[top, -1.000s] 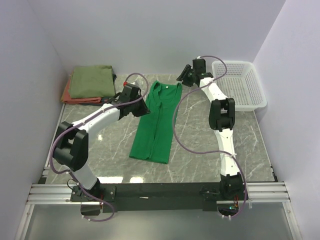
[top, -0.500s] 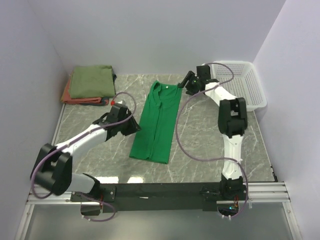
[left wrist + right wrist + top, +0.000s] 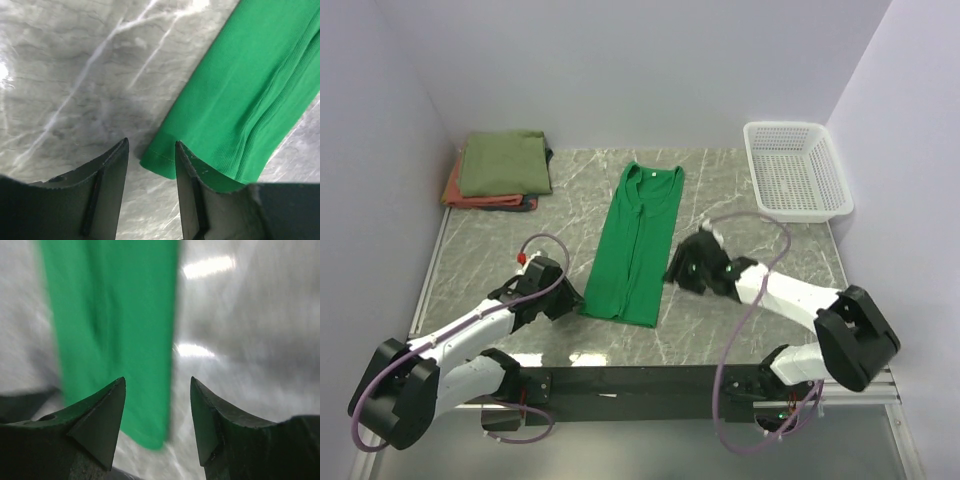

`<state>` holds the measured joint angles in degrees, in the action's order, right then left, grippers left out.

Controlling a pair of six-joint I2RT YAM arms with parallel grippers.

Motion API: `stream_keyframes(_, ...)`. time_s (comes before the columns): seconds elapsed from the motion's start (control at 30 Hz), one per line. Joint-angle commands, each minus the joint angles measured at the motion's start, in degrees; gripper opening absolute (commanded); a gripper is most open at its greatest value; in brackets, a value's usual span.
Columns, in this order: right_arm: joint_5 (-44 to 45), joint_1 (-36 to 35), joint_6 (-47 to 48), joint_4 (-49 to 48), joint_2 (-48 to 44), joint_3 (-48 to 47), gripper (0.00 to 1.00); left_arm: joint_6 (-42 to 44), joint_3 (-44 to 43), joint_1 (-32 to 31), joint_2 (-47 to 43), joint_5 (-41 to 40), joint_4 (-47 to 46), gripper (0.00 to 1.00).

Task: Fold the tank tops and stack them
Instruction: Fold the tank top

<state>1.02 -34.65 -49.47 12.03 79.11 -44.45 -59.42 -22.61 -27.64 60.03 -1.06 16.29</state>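
Observation:
A bright green tank top (image 3: 638, 240), folded into a long narrow strip, lies in the middle of the marble table (image 3: 750, 215) with its neck at the far end. My left gripper (image 3: 570, 299) is low at the strip's near left corner, open. In the left wrist view that hem corner (image 3: 159, 162) lies between the open fingers (image 3: 111, 185). My right gripper (image 3: 678, 272) is open at the strip's near right edge. The right wrist view is blurred, with the green cloth (image 3: 110, 315) edge between the fingertips (image 3: 112, 405). An olive tank top (image 3: 503, 162) lies folded on a rust-red tank top (image 3: 468, 199) at the back left.
A white mesh basket (image 3: 798, 170) stands at the back right against the wall. Side walls close in the table on the left and right. A black rail (image 3: 640, 380) with the arm bases runs along the near edge.
Both arms have swung from the far, neck end of the green top toward its near hem, and the left one has dropped low. The left jaws have spread wider.

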Motion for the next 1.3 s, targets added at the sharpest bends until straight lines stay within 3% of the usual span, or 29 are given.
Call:
stream_keyframes(0.0, 6.80, -4.62, -8.87, -0.70, -5.54, 7.61, 0.61, -3.24, 0.73, -1.97, -0.44, -1.83, -1.89, 0.48)
stream_keyframes(0.17, 9.08, -16.83, -16.86, -0.53, -7.40, 12.19, 0.60, -5.53, 1.52, -4.35, -0.62, -4.74, -2.14, 0.49)
stream_keyframes(0.37, 11.29, -25.01, -26.35, 1.06, -5.02, 13.77, 0.60, -6.32, 0.90, -6.46, 2.37, -7.20, -1.09, 0.48)
stream_keyframes(0.73, 15.06, -28.63, -34.54, 0.89, -2.55, 13.68, 0.59, -8.08, -0.24, -9.27, 5.27, -9.66, -0.03, 0.36)
stream_keyframes(0.93, 16.47, -28.71, -33.15, 1.23, -1.16, 11.59, 0.54, -7.38, -0.24, -10.33, 5.36, -8.87, -0.83, 0.18)
stream_keyframes(1.17, 15.86, -28.63, -31.04, 0.89, 2.19, 10.34, 0.31, -6.76, -0.77, -12.17, 5.37, -7.82, -0.65, 0.01)
stream_keyframes(1.23, 16.21, -28.63, -29.81, 1.41, 2.10, 10.00, 0.25, -6.68, -0.59, -12.61, 4.84, -7.20, -0.74, 0.01)
stream_keyframes(1.27, 16.38, -28.63, -29.11, 2.46, 2.01, 9.73, 0.16, -6.76, -0.59, -13.40, 4.31, -6.77, -0.74, 0.01)
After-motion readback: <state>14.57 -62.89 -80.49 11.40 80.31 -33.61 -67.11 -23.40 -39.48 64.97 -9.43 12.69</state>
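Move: The green tank top's left hem corner lies about 3 cm to the right of the left hand, 1 cm nearer the base and 2 cm below. Its right hem corner lies some 13 cm back from the right hand, 5 cm to its left and 7 cm down. The collar lies about 36 cm ahead of the right hand and 5 cm to its left, 7 cm below. From the left hand, the folded pile stands about 42 cm ahead and 20 cm left, about level in height. The green tank top's hem is taken by both corners. The right hand sweeps back about 13 cm towards its corner, sinking 6 cm and drifting 5 cm left while its fingers tip more steeply down, then slows and closes on the cloth. The left hand, already low, eases some 3 cm right and shuts its half-open fingers on the left corner. ##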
